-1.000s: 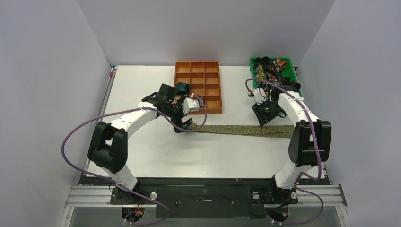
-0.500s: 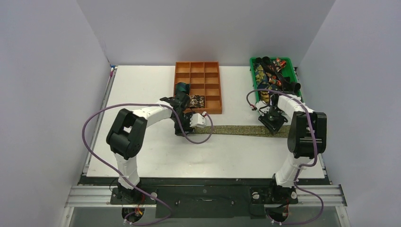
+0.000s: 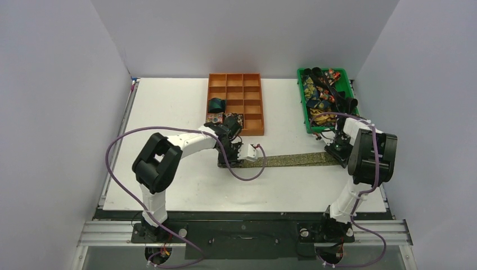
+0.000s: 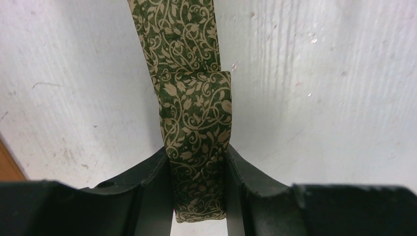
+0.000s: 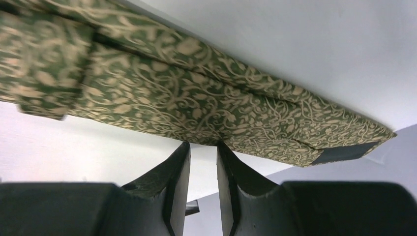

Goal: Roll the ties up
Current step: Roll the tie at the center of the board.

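Observation:
An olive-gold vine-patterned tie (image 3: 292, 160) lies flat across the table from left to right. My left gripper (image 3: 226, 159) sits at its narrow left end. In the left wrist view the folded-over end of the tie (image 4: 194, 108) runs between the fingers, and that gripper (image 4: 199, 172) is shut on it. My right gripper (image 3: 337, 150) is at the wide right end. In the right wrist view its jaws stand a narrow gap apart, the gripper (image 5: 203, 147) touching the edge of the tie (image 5: 172, 103), with nothing seen between them.
An orange compartment tray (image 3: 235, 75) at the back holds a dark teal coil (image 3: 216, 104) and a floral coil (image 3: 230, 120). A green bin (image 3: 301, 93) at the back right holds several loose ties (image 3: 320, 95). A purple cable (image 3: 247, 175) loops beside the left gripper.
The left gripper moved nearer and rightwards onto the tie's narrow end and closed on it. The right gripper slid right to the wide end, its jaws narrowing.

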You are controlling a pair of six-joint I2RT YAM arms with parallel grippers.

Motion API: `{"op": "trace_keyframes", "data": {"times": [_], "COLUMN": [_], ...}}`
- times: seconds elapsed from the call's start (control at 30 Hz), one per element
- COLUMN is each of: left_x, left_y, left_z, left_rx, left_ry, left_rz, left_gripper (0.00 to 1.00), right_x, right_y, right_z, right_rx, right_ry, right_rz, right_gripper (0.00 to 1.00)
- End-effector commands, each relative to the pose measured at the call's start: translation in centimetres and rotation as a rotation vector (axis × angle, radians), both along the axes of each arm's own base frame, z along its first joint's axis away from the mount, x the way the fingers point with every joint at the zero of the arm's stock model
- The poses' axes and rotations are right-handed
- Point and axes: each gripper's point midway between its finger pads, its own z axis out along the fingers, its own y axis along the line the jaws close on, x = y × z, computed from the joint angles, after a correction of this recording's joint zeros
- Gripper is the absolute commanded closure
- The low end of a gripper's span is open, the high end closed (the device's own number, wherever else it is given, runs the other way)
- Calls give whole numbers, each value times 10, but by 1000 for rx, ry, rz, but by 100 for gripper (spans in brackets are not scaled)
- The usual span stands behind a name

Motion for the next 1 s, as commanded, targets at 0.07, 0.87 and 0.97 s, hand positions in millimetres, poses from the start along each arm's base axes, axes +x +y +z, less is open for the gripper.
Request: {"op": "trace_keyframes", "data": {"times": [0.07,0.87,0.97], "left_x": [-22,-23,-20], "left_y": [-39,-61,-64], "left_z": [-5,-12,-13], "left_rx": [-26,3,0], "left_ry": [64,69,65], "left_rz": [30,42,52], "left_gripper": [68,68,68], "right_x": [-20,48,36], "right_y": [-45,-3,-34], "right_z": [-2,15,4], "right_rx": [-57,166,40], "right_ry": [57,-202,-153], "right_rz": [-39,-238,-255], "right_gripper": [77,77,79]}}
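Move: The left hand already pinches the tie's folded left end at its finger pads; the compartment box's middle lies about 26 cm ahead and 3 cm right, level with it. The tie's nearest stretch is about 2 cm ahead of the right fingertips and some 1 cm below, with its tail end roughly 14 cm right of the hand and level fore and aft. The green bin stands about 28 cm ahead and 5 cm left. Left hand drags its pinched fold some 6 cm right; right hand sweeps right-back, lifts, arcs forward-left, then dips. ##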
